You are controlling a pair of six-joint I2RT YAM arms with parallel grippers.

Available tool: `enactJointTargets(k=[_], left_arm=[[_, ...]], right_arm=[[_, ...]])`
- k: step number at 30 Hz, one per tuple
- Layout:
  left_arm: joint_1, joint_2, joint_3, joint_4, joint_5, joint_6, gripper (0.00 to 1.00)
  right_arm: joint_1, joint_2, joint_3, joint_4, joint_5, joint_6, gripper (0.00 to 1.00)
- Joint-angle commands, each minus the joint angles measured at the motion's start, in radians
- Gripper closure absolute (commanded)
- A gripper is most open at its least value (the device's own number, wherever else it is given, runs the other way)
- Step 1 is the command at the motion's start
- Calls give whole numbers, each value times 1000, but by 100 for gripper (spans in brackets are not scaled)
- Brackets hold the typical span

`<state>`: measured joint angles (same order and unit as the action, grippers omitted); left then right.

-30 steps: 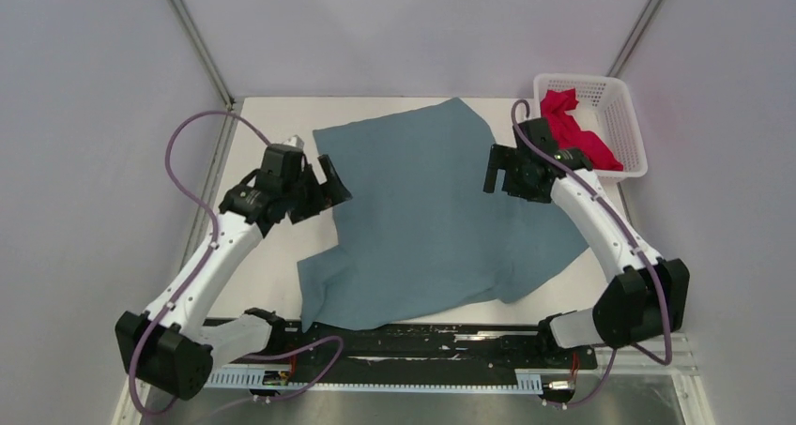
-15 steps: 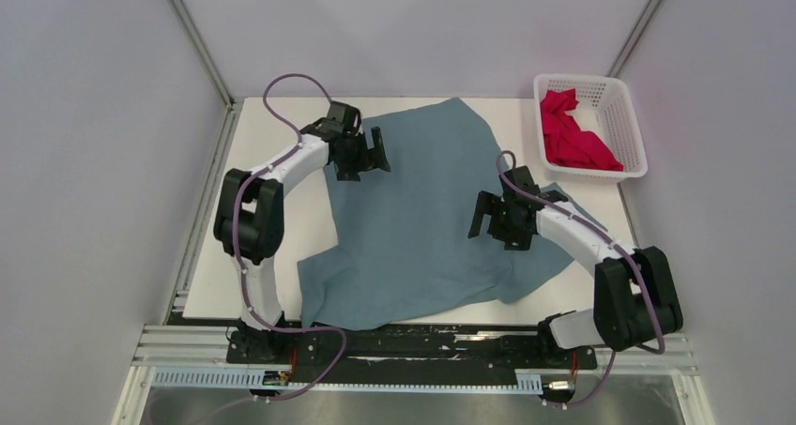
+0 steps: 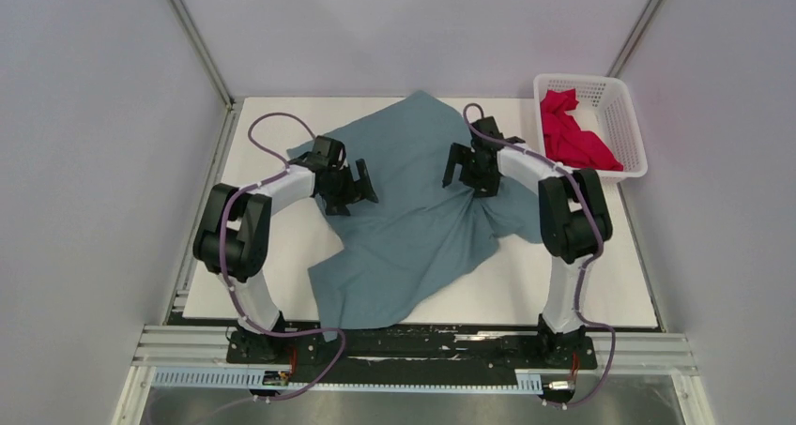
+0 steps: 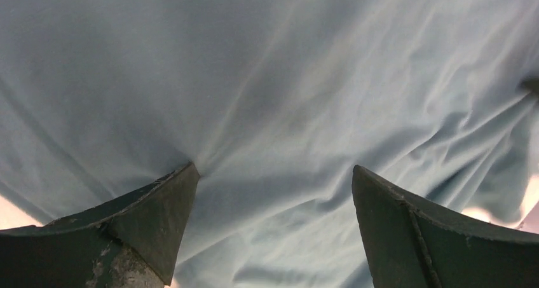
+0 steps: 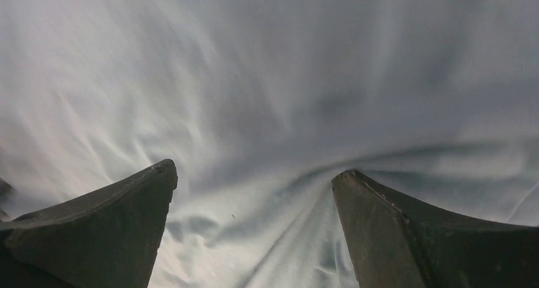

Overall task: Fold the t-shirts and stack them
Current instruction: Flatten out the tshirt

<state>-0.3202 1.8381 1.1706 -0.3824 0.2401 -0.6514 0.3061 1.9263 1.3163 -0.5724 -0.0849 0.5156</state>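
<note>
The dusty blue-grey t-shirt [image 3: 413, 214] lies unfolded and rumpled across the middle of the white table, with creases running between the two grippers. My left gripper [image 3: 354, 189] is open, its fingertips pressed onto the shirt's left part. The left wrist view shows only blue cloth [image 4: 273, 78] between the spread jaws [image 4: 273, 170]. My right gripper [image 3: 469, 170] is open and pressed onto the shirt's upper right part. Its wrist view shows cloth [image 5: 267, 78] twisted round the right fingertip [image 5: 346, 180]. The crimson-pink t-shirt [image 3: 571, 136] lies crumpled in the basket.
The white lattice basket [image 3: 589, 79] stands at the table's back right corner. Bare white tabletop [image 3: 582, 284] shows right of the shirt and at the near left. The booth's walls and frame posts close in both sides.
The left gripper came down onto the shirt. The right gripper came down and moved inward. The shirt was dragged inward and is now bunched and narrower.
</note>
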Motion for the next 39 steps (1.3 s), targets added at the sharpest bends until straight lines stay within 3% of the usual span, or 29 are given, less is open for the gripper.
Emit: enactJointTargets(k=[1, 5, 10, 13, 18, 23, 27, 29, 35, 39], left_arm=[[-20, -108, -188, -47, 21, -68, 0], [-84, -190, -274, 0, 87, -125, 0], [-164, -106, -201, 154, 191, -190, 0], [-184, -4, -55, 185, 185, -215, 0], [-234, 68, 114, 173, 184, -240, 0], [-244, -79, 57, 34, 71, -165, 0], [-233, -294, -11, -157, -310, -110, 0], [-187, -405, -66, -210, -385, -129, 0], [141, -613, -292, -230, -404, -218, 0], [280, -630, -403, -178, -344, -222, 0]], right_arm=[[-2, 265, 284, 98, -59, -114, 0], [-1, 493, 665, 11, -92, -204, 0], [-2, 681, 1005, 18, -33, -281, 0], [-5, 740, 1121, 93, -9, -319, 0], [-22, 715, 1140, 210, -4, -357, 0], [-26, 468, 912, 197, 22, -433, 0], [-44, 180, 647, 200, -13, -412, 0], [-75, 50, 517, 202, -52, -365, 0], [-176, -271, 90, 244, -173, -96, 0], [-146, -437, -100, 256, -166, -95, 0]])
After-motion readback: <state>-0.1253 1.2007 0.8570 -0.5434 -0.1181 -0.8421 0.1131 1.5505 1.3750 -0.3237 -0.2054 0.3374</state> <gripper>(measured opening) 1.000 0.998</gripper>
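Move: The blue t-shirt lies under both open grippers, only a centimetre or two below the pads. Its middle is about 11 cm right and 2 cm back of the left hand, and some 12 cm left and 5 cm back of the right. Its near flap hangs about 22 cm back and 5 cm left of the left hand. From the right hand, its right sleeve is about 9 cm back and 10 cm right, and the basket some 13 cm ahead and 27 cm right at about hand height. Forward goes the right hand, sweeping some 25 cm low over the table and a little left, fingers open and tilting outward as its tips drag the t-shirt; meanwhile the left hand draws its side back about 8 cm, then cuts right and partly forward. Both then come free and rise, the right well up and back, the left swinging left past its starting place. ##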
